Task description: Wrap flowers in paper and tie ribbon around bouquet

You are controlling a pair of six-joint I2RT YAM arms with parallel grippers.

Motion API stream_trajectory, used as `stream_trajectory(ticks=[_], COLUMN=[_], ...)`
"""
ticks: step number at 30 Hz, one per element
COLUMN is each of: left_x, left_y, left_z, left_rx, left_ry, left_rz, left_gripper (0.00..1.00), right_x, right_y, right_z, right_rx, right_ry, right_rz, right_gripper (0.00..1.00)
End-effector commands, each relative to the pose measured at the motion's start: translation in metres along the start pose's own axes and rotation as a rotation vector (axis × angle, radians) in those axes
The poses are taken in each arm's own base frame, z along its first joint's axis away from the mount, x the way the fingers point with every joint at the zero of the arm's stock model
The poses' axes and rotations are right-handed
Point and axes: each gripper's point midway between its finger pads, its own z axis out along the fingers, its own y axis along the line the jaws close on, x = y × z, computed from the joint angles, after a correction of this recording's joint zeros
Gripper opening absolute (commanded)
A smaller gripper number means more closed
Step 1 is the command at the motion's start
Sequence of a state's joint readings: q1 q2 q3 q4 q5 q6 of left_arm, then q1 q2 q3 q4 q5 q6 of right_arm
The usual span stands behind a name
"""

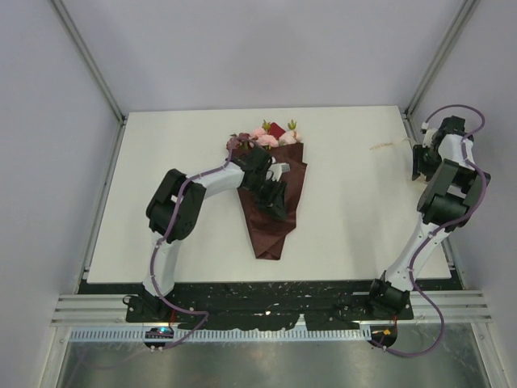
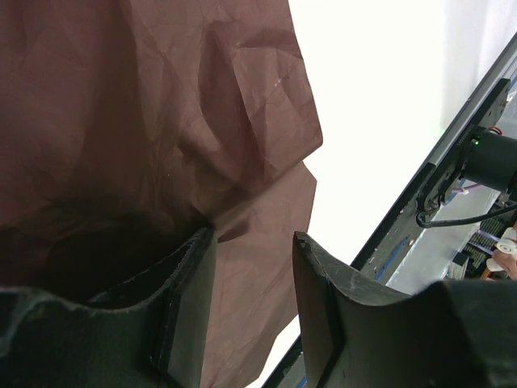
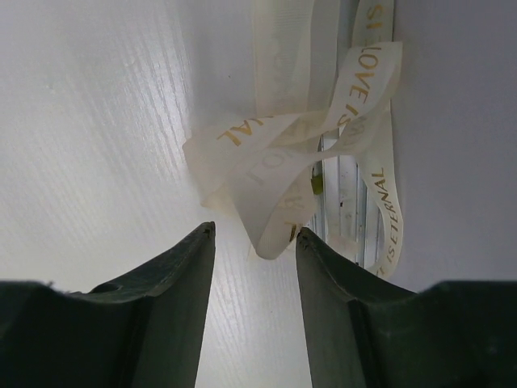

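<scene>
The bouquet lies mid-table as a cone of dark maroon paper, narrow end toward the arms. Pink flowers and green leaves show at its wide far end. My left gripper hovers low over the cone's middle. In the left wrist view its jaws stand apart, with creased paper lying under the gap and nothing clamped. The cream ribbon, printed in gold letters, lies bunched at the table's right edge. My right gripper is open right in front of it, and a loop hangs at its fingertips.
A metal rail runs along the table's right edge just behind the ribbon. The black front edge with cables is close to the cone's narrow end. White table surrounds the bouquet, and grey walls enclose it.
</scene>
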State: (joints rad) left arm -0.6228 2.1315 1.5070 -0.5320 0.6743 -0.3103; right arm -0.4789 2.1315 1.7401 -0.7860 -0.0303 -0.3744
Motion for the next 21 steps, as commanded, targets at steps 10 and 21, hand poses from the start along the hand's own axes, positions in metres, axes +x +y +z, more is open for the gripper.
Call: stream_trajectory(ticks=[10,21], left_x=[-0.001,-0.001], left_y=[0.014,0.016], left_z=[0.000,0.000], left_rx=[-0.026,-0.031], left_ry=[-0.002,0.001], left_rz=[-0.003,-0.008], left_gripper=[0.47,0.47], right_x=[-0.041,-0.053], right_y=[-0.007,0.000], right_z=[0.001,-0.005], right_rx=[-0.008,-0.059], right_ry=[-0.122,-0.140], right_rz=[0.013,0.018], right_gripper=[0.46,0.06])
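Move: The near fold of the ribbon lies roughly 3 cm ahead of my right hand, straight in line with its open fingers and about 1 cm lower. The table's right edge runs past some 3 cm to my right hand's right. A thin tail of ribbon lies on the table about 9 cm farther out than my right hand and 9 cm to its left. From my left hand, that near fold is about 14 cm ahead and 45 cm to the right. I slide my right hand forward about 3.5 cm, low over the table and along its right edge, after a slight dip, with the fingers tipping some 5 degrees farther forward. Over the last part I close them from half open to nearly shut, pinching the ribbon's near fold between the tips. ##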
